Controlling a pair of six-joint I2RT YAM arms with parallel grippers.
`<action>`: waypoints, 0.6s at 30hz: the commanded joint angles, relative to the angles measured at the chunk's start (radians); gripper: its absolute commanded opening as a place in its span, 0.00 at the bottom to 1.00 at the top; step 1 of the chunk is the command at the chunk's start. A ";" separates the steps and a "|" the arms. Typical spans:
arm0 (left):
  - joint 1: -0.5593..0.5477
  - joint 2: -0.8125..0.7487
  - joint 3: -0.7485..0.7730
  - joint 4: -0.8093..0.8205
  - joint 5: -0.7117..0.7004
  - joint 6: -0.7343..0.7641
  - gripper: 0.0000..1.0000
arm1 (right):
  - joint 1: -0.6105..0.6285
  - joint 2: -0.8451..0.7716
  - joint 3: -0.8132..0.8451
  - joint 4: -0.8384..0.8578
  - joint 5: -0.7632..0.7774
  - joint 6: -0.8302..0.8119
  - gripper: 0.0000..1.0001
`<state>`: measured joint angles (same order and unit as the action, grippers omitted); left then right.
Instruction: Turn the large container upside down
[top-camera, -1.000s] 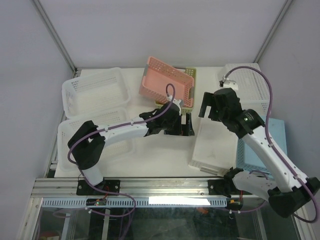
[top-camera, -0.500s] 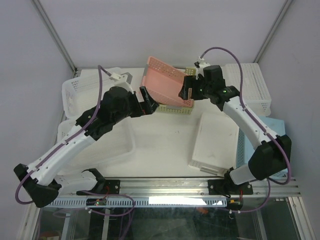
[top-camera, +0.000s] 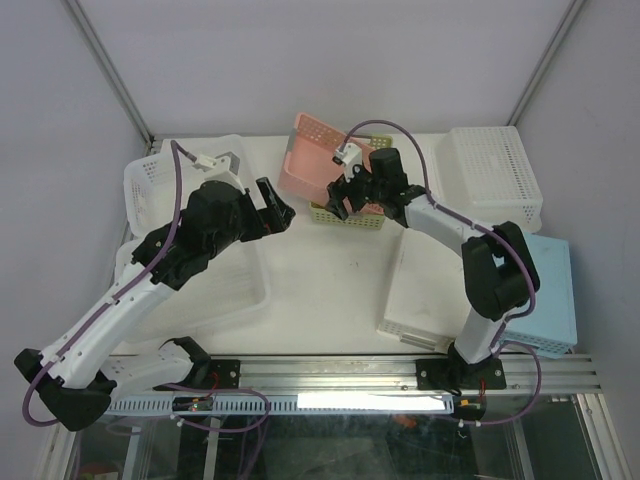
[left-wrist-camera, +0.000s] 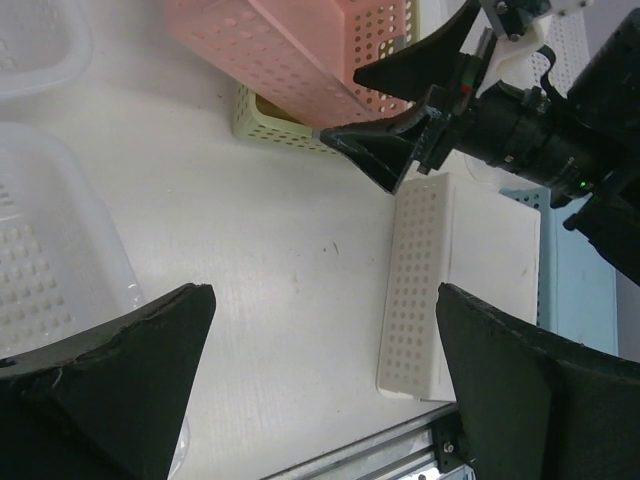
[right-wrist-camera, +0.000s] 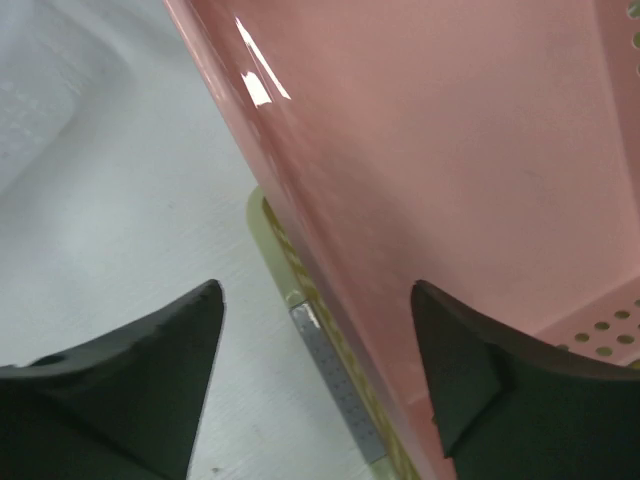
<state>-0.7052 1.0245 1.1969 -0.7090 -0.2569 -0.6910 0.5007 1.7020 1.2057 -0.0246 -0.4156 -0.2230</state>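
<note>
A pink perforated basket (top-camera: 318, 160) stands tilted, its low edge in a yellow-green basket (top-camera: 352, 217) at the back centre. My right gripper (top-camera: 338, 196) is open at that low edge. In the right wrist view (right-wrist-camera: 315, 288) its jaws straddle the yellow rim (right-wrist-camera: 300, 300) and the smooth pink bottom (right-wrist-camera: 450, 150). My left gripper (top-camera: 277, 205) is open and empty, hovering just left of the pink basket. In the left wrist view (left-wrist-camera: 322, 292) it looks across the table and baskets. A large clear tub (top-camera: 235, 290) lies at the left under the left arm.
A white basket (top-camera: 190, 175) sits at the back left and another (top-camera: 495, 170) at the back right. A white upturned basket (top-camera: 430, 285) lies at the right centre, also in the left wrist view (left-wrist-camera: 420, 290). A light-blue box (top-camera: 548, 290) lies beside it.
The left arm rose and pulled back left of the pink basket. The right arm reached across to the basket's low edge. The pink basket still stands tilted in the same place.
</note>
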 joint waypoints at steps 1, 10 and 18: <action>0.005 -0.035 -0.006 0.011 -0.008 -0.011 0.99 | -0.001 0.063 0.067 0.104 -0.057 -0.154 0.72; 0.004 -0.045 -0.034 0.013 0.004 -0.043 0.99 | 0.000 -0.071 0.082 0.135 -0.046 -0.183 0.00; 0.006 -0.031 -0.050 0.031 0.010 -0.050 0.99 | -0.001 -0.244 0.213 0.059 -0.009 0.021 0.00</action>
<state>-0.7052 0.9962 1.1534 -0.7204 -0.2569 -0.7238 0.4999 1.6043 1.3048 -0.0120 -0.4286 -0.3172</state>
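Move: Just ahead of the right hand and a few cm lower sits the tilted pink container, its middle about 8 cm forward and 3 cm left, its near rim already between the open fingers. The green container lies under it, some 5 cm ahead and 2 cm right of the hand, while the upturned white container is roughly 19 cm back and 19 cm right. From the left hand, the pink container is about 22 cm forward, 9 cm right and well below. Sinking some 3 cm with a slight reach forward, the right hand closes its wide-open fingers and pinches the near rim of the pink container. Then it turns back and climbs about 12 cm, almost straight up and speeding up, keeping the pinch while the wrist tips the fingers upward by some 15 degrees. ##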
